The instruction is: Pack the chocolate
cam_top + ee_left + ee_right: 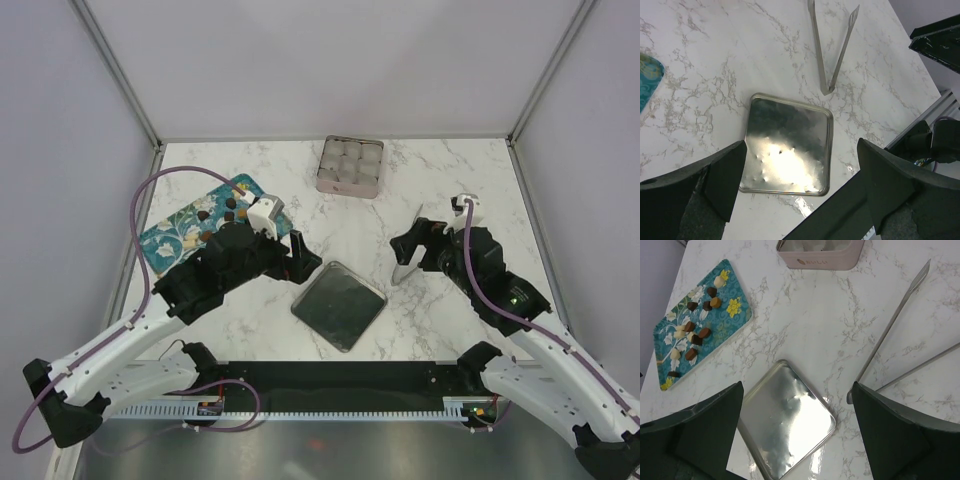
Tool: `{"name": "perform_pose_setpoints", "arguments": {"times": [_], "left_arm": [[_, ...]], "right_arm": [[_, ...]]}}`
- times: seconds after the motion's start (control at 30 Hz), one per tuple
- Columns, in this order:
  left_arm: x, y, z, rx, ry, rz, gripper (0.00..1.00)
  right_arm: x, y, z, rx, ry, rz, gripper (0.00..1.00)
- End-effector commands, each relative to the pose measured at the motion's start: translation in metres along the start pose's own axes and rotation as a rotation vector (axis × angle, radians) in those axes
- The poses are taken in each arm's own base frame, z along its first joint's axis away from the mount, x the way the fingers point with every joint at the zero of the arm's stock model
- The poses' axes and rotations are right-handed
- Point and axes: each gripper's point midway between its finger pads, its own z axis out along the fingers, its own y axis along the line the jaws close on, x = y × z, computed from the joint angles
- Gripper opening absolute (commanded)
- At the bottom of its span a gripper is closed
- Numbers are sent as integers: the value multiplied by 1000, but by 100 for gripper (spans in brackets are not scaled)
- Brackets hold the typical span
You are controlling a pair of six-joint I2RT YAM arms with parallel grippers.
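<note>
The chocolate (pixel 695 330) is several small dark brown, reddish-brown and whitish pieces on a teal floral tray (pixel 732 322) at the left; in the top view the pieces (pixel 230 206) show beside my left arm. The pink square tin (pixel 348 190) with pale paper cups stands at the back centre, and it also shows in the right wrist view (pixel 820 261). My left gripper (pixel 300 262) is open and empty, above the silver lid (pixel 787 145). My right gripper (pixel 410 245) is open and empty, over the metal tongs (pixel 890 325).
The silver tin lid (pixel 338 305) lies flat in the middle front, and shows in the right wrist view (pixel 785 420). The tongs (pixel 835 50) lie on the marble right of the lid. The teal tray (pixel 175 225) is partly under my left arm. Frame posts stand at the back corners.
</note>
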Motion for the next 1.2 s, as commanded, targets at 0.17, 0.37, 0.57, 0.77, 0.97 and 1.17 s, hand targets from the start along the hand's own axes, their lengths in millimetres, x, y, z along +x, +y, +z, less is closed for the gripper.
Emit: {"name": "perform_pose_setpoints", "arguments": {"times": [0.17,0.37,0.57,0.77,0.97,1.17], "left_arm": [[-32,3,-13,-40,-108,39,100],[-26,9,-8,-66,-87,38,100],[-9,10,2,-66,-5,61,100],[15,7,8,-36,84,31,100],[27,3,15,-12,125,1,100],[40,-7,25,51,204,22,99]], "right_arm": [[-34,-12,-10,104,-111,15,98],[-52,-31,0,273,-167,44,98],[-59,-80,29,579,-175,70,98],[-36,-153,56,772,-72,249,90],[-8,-202,82,909,45,332,61],[24,-226,104,986,115,440,53]]}}
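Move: Ahead of the right hand and to its right lie the open tongs, their middle some 11 cm farther out, 7 cm to the right and about 23 cm below. The metal tray sits roughly 13 cm to that hand's left and 6 cm back; the pink box stands about 31 cm ahead and 10 cm left. From the left hand the tongs are some 14 cm ahead and 26 cm to the right. Swinging right and forward first, then dropping steeply, the right hand goes about 16 cm down, 16 cm right and 10 cm forward to the right-hand leg of the tongs. Its wrist turns some 50 degrees clockwise and tips down, while the fingers narrow to about half open on either side of that leg, seemingly still above it. The open left hand rises slightly, then sinks over the tray. ##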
